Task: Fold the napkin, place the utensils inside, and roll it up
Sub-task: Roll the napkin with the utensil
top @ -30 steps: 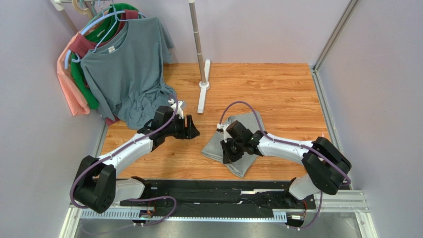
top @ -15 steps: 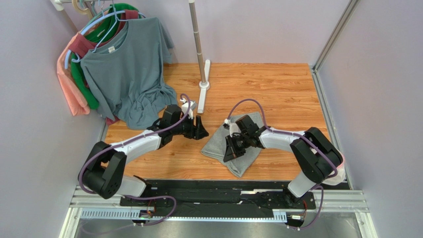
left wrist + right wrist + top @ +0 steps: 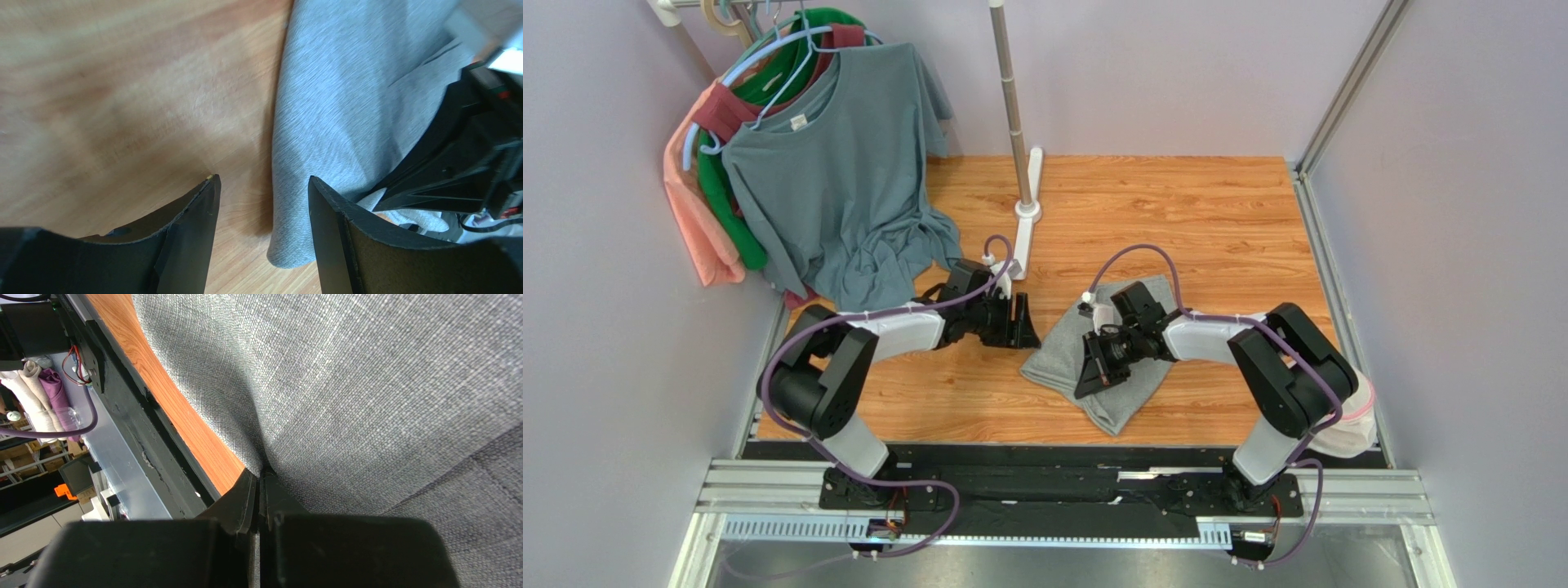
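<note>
The grey napkin [image 3: 1069,353] lies folded on the wooden table, right of centre. My right gripper [image 3: 1090,377] is at its front-left edge, shut on a pinch of the cloth [image 3: 368,404]. My left gripper [image 3: 1024,331] is open at the napkin's left edge; in the left wrist view the gripper [image 3: 261,184] straddles the cloth's edge [image 3: 301,202], one finger over bare wood and the other over the cloth. The fork is hidden or out of view.
A blue-grey T-shirt [image 3: 836,184] and other shirts hang at the back left, close behind my left arm. A metal pole with a white base [image 3: 1026,221] stands at the back centre. The black rail [image 3: 1063,472] runs along the near edge.
My left gripper has moved right, from mid-table to the napkin's left edge. My right gripper has stayed over the napkin, shifting slightly; its arm has drawn in.
</note>
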Available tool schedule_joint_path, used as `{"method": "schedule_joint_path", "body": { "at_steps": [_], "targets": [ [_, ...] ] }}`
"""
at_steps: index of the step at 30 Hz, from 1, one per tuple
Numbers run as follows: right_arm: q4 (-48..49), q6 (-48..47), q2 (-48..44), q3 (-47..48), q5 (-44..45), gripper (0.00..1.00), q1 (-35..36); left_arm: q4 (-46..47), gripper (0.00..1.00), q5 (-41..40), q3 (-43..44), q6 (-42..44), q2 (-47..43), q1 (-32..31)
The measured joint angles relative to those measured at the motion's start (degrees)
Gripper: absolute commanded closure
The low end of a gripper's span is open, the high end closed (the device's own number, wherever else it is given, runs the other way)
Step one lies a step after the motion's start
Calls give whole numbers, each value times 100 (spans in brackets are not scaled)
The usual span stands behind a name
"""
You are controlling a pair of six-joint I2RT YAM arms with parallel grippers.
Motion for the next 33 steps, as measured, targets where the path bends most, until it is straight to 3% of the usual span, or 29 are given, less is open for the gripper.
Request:
{"method": "schedule_joint_path", "body": {
  "at_steps": [10, 19, 20, 22, 26, 28, 32, 33],
  "targets": [
    [52, -2, 20, -4, -2, 100, -2, 127, 46, 636, -131, -636, 313, 2],
    [68, -2, 22, -4, 2, 100, -2, 85, 78, 800, -282, -802, 396, -4],
    [70, -4, 22, -4, 2, 100, -2, 81, 88, 817, -293, -824, 415, -7],
    [70, -4, 22, -4, 7, 100, -2, 76, 99, 839, -304, -852, 435, -9],
    [63, -15, 22, -4, 24, 100, -2, 20, 100, 866, -282, -883, 435, -9],
    [44, -20, 20, 2, 42, 94, -2, -140, 100, 855, -216, -879, 435, -9],
    [-155, -105, -44, 98, 271, 58, -2, -570, 100, 844, -15, -881, 435, -9],
    [-238, -125, -79, 138, 323, 54, -7, -675, 100, 841, 44, -881, 437, -9]
  ]
}}
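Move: The napkin's left corner lies about 4 cm back and 1 cm to the right of the open left hand, some 3 cm below it. The right gripper's tips, shut on the napkin's near-left edge, are about 10 cm back and 7 cm right of the left hand; the white stand foot's near end is some 12 cm ahead and 2 cm left. From the right hand, that held edge is right at its tips, and the napkin's near corner lies about 7 cm back and 5 cm right. The left hand dips a little and draws back about 4 cm along the napkin's left side to its left corner, settling some 2 cm lower, tipping roughly 20 degrees so that its fingers point less forward and more down, and closing from well open to shut so that the tips pinch the rolled edge there. The right hand stays in place, keeping its pinch on the near-left edge, until its fingers start to part to about a quarter open at the very end as it edges barely 1 cm forward. ##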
